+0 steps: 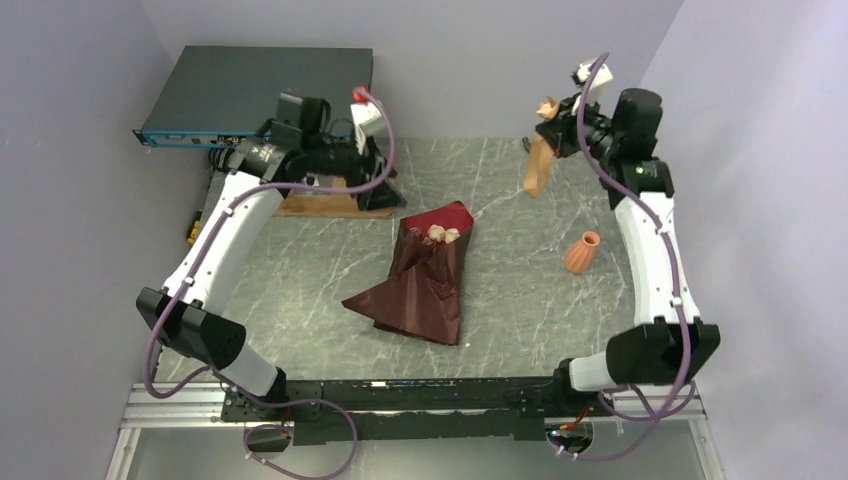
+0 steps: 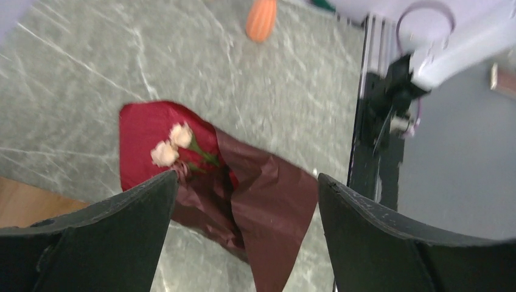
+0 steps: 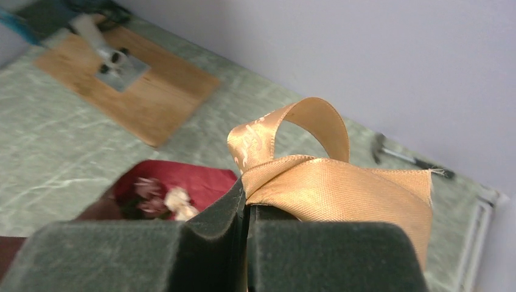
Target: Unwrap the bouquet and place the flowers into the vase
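The bouquet (image 1: 425, 280) lies in the middle of the table, its dark red paper partly spread, with the pale flowers (image 1: 443, 234) showing at its far end. My left gripper (image 1: 384, 195) hovers open beyond the bouquet's top, holding nothing; its wrist view looks down at the paper (image 2: 268, 207) and roses (image 2: 173, 144) between wide-apart fingers (image 2: 122, 231). Raised at the back right, my right gripper (image 1: 556, 125) is shut on a tan ribbon (image 1: 536, 170) that hangs free of the bouquet; the ribbon (image 3: 331, 182) shows large in its wrist view. The orange vase (image 1: 582, 252) stands upright to the right.
A wooden board (image 1: 320, 206) lies at the back left under the left arm, with a dark flat box (image 1: 260, 90) behind it. A metal rail (image 1: 420, 395) runs along the near edge. Grey walls close in on both sides.
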Robot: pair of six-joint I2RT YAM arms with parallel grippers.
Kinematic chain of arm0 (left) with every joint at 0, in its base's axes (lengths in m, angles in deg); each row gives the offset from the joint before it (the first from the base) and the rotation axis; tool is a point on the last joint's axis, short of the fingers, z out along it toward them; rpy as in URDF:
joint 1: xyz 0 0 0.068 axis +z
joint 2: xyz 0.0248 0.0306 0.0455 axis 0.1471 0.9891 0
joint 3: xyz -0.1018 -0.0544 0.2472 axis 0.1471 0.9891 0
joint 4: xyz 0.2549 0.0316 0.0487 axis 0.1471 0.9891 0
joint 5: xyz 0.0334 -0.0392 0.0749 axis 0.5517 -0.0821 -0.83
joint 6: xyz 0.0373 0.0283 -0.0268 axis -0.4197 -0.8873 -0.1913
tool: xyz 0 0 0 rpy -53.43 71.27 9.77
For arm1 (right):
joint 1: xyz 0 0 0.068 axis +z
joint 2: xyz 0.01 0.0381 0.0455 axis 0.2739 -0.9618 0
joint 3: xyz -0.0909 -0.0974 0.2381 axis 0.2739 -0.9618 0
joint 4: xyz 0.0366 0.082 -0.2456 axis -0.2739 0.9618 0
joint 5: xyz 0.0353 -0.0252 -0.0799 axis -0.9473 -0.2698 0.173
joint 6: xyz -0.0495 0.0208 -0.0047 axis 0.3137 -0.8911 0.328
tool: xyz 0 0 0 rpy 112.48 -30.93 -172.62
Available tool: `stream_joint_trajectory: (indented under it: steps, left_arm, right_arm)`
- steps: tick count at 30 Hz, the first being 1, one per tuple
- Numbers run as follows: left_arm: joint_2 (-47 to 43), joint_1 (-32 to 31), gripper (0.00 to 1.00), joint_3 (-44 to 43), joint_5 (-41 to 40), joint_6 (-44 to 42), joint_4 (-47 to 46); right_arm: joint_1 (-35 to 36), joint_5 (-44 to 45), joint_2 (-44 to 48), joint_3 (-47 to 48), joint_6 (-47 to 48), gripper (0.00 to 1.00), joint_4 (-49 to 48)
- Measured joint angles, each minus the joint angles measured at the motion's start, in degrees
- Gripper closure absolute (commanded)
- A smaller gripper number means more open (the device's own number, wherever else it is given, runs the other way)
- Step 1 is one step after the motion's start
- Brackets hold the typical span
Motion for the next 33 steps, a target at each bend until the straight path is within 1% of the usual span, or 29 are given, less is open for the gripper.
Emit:
stream_joint_trajectory:
  steps: [5, 8, 15, 17, 18, 19, 20, 21, 23, 25, 27, 29, 30, 33]
  left_arm:
    - [-3.2, -4.5, 0.07, 12.1, -4.7, -11.3, 4.3]
    - [-4.1, -4.9, 0.06, 17.4, -6.9, -15.4, 5.6]
    - [-4.2, -4.8, 0.07, 24.3, -10.3, -18.8, 6.1]
    - [-4.2, -4.8, 0.07, 25.7, -11.0, -19.1, 6.3]
    - [-4.2, -4.8, 0.07, 26.3, -11.3, -19.1, 6.4]
    - [-4.2, -4.5, 0.07, 26.7, -11.6, -19.1, 6.5]
    - [-4.2, -4.2, 0.07, 27.0, -11.8, -19.1, 6.5]
    - [-4.2, -3.8, 0.07, 27.3, -11.8, -19.0, 6.6]
    - [-3.8, -2.1, 0.06, 27.5, -10.8, -18.9, 7.3]
    - [-3.2, -0.1, 0.06, 27.5, -10.0, -19.0, 7.8]
    - [-2.1, 1.6, 0.05, 27.5, -9.0, -19.0, 9.1]
    - [-1.3, 2.0, 0.05, 28.3, -8.3, -19.1, 9.5]
    - [-1.0, 2.0, 0.05, 29.1, -7.9, -19.1, 9.6]
    - [-0.6, 1.8, 0.05, 32.8, -7.3, -19.2, 9.9]
  right_arm:
    - [-7.7, -0.2, -10.3, 9.2, 6.4, 1.0, 10.3]
    - [-9.7, 0.5, -17.2, 13.4, 9.5, 1.0, 14.8]
    - [-11.5, 4.6, -31.6, 17.6, 14.0, 1.0, 20.0]
    - [-11.6, 5.7, -36.1, 19.6, 14.8, 0.98, 20.2]
    - [-11.7, 6.1, -38.0, 20.3, 15.1, 0.94, 20.2]
    - [-11.7, 6.4, -39.6, 20.8, 15.4, 0.85, 20.2]
    - [-11.7, 6.7, -41.0, 21.1, 15.6, 0.67, 20.3]
    - [-11.7, 7.0, -42.3, 21.4, 15.8, 0.56, 20.4]
    - [-11.7, 7.2, -44.9, 22.6, 16.4, 0.4, 21.4]
    - [-11.7, 7.3, -47.2, 24.1, 16.8, 0.27, 22.9]
    - [-11.7, 7.2, -48.2, 24.8, 16.9, 0.18, 24.3]
    - [-11.7, 6.7, -48.2, 24.8, 16.8, 0.05, 25.4]
    - [-11.7, 6.3, -47.9, 24.8, 16.8, 0.01, 25.9]
    - [-11.6, 4.9, -45.9, 24.2, 16.8, 0.0, 27.2]
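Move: The right gripper still grips the ribbon; the bare patch of table for it lies about 10 cm ahead, 13 cm to the right and 37 cm below. From that gripper the hammer is some 25 cm ahead and 16 cm right, the vase 11 cm back and 17 cm right. The left gripper, already open, has the wrapper's left corner about 10 cm back, 10 cm left and 35 cm below; the flowers lie 6 cm ahead and 12 cm right of this gripper. Swing the right gripper down about 28 cm, also forward and right, to the bare table short of the hammer, tipping its fingers some 40 degrees downward; then open wide to let go of the ribbon and begin easing up and back. Meanwhile lower the open left gripper about 22 cm, slightly back and left, fingers tipping down, towards the wrapper's left corner, without closing. ##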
